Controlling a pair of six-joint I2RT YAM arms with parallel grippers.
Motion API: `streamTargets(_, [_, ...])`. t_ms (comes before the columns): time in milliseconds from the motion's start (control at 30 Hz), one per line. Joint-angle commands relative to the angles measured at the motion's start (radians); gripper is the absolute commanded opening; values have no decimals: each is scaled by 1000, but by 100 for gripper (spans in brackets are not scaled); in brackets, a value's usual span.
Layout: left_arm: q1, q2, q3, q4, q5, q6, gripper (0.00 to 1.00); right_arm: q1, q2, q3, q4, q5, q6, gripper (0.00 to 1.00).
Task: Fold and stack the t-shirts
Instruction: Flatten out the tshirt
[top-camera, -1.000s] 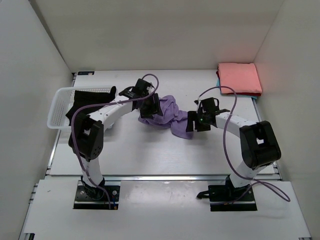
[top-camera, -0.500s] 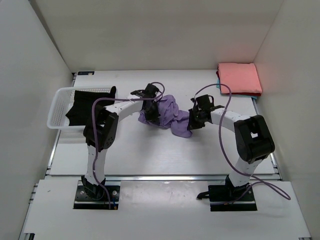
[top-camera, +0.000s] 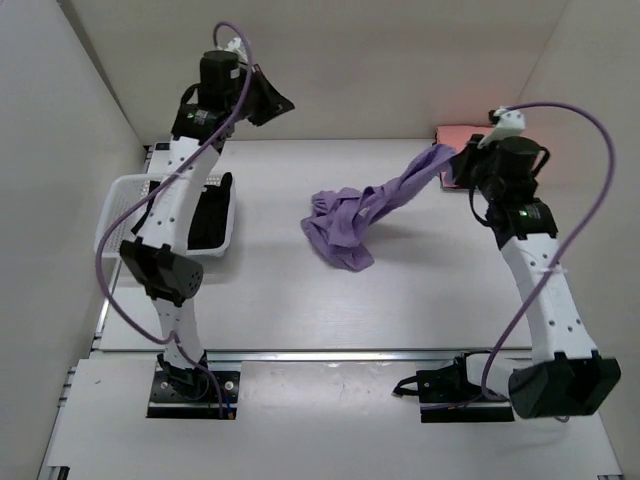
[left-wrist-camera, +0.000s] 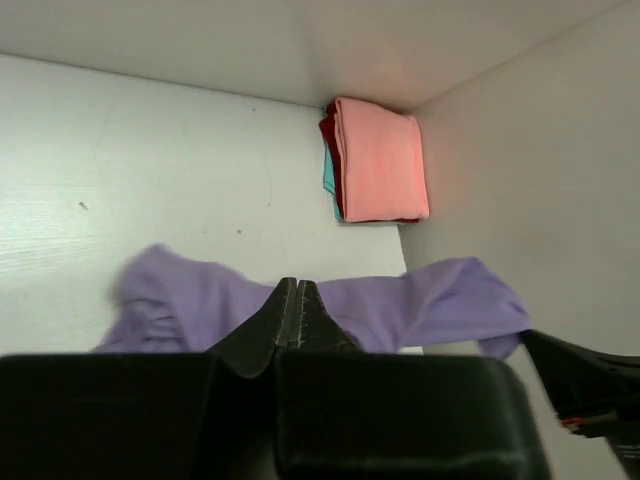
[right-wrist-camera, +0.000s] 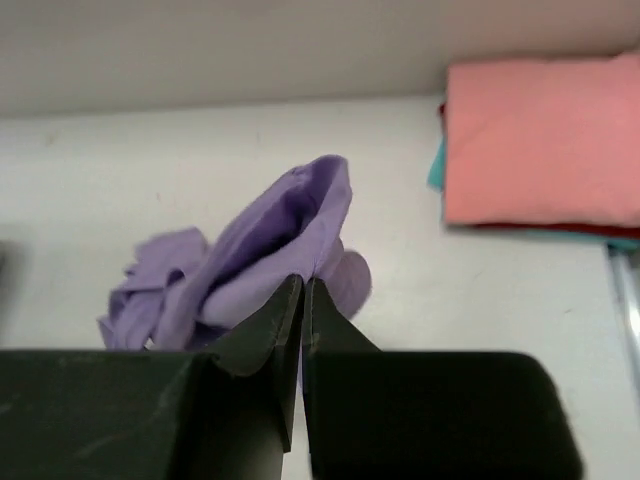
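Note:
The lilac-purple t-shirt (top-camera: 345, 225) lies bunched mid-table, one end pulled up and right into a twisted strand. My right gripper (top-camera: 457, 166) is shut on that end (right-wrist-camera: 300, 225), held above the table. My left gripper (top-camera: 283, 103) is shut and empty, raised high near the back wall, far from the shirt (left-wrist-camera: 200, 300). The salmon-pink shirt (right-wrist-camera: 540, 140) lies folded in the back right corner, on top of a teal one (right-wrist-camera: 436, 168). The black shirt (top-camera: 205, 215) hangs in the basket.
The white lattice basket (top-camera: 118, 205) stands at the left edge of the table. A dark red layer (left-wrist-camera: 330, 150) shows under the pink shirt. White walls close in the back and both sides.
My left gripper has left the lilac shirt and risen up and back toward the wall. My right gripper has lifted up and right with one end, stretching the shirt out.

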Motion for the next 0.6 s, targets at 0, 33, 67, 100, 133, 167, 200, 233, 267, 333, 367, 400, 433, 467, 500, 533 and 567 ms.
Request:
streamTargets(0, [-23,-101,-174,-19,85,64,0,-17,-65,12,-26,-27,-51,0])
streamTargets(33, [-51,-136,-216,-13,70,106,0,0,-73,-10,-28,-24,-53,0])
streamTargets(67, [-66,-148,-282,-30,59,123,0,12,-88,-39,-36,-9,-55,0])
streamTargets(100, [-107,-159,-342,-28,57,146,11,39,-117,-77,-31,0,-50,1])
streamTargets(133, [-153,-170,-379,-24,60,169,32,62,-130,-103,-28,4,-39,0])
streamTargets(167, [-166,-170,-425,-4,62,181,38,66,-153,-139,-19,19,-21,0])
streamTargets(200, [-225,-167,-469,7,59,188,44,78,-174,-157,-11,17,-13,0])
streamTargets(233, [-270,-159,-489,13,62,194,47,81,-191,-201,-4,11,-1,0])
streamTargets(267, [-310,-152,-533,27,57,198,46,73,-194,-225,-8,10,10,0])
streamTargets(333, [-351,-127,-565,38,52,204,41,58,-216,-261,-8,7,30,0])
streamTargets(367, [-380,-107,-581,48,45,197,42,58,-216,-274,-13,-7,27,0])
streamTargets(400, [-388,-99,-595,59,42,192,44,50,-217,-286,-11,-3,31,1])
streamTargets(433, [-395,-78,-610,77,42,180,50,47,-223,-303,-22,8,31,0])
streamTargets(467, [-408,-67,-618,93,42,159,55,44,-228,-306,-23,14,36,0])
streamTargets(500, [-418,-58,-640,119,48,142,56,43,-228,-318,-25,26,45,0])
streamTargets(533, [-418,-55,-670,145,45,111,61,29,-234,-335,-28,25,44,0])
streamTargets(567, [-428,-50,-684,181,37,74,63,21,-233,-340,-36,21,44,0])
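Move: The t-shirt's heap lies on the table some 13 cm back from the left hand, about 12 cm to its right and 34 cm below its shut, empty fingers. From the left hand, the laundry basket is roughly 32 cm left and 8 cm back. The right hand holds the shirt's raised corner; from it the heap is about 24 cm left, 4 cm back and 30 cm down, while the folded stack stands some 16 cm ahead and 11 cm right. Bring the left gripper down about 25 cm, back some 19 cm and to the right, towards the near left edge of the t-shirt, opening its fingers, tipping them down and turning them clockwise. Keep the right gripper shut on its corner; raise it a little first, then lower it and draw it back, ending about 10 cm lower. ##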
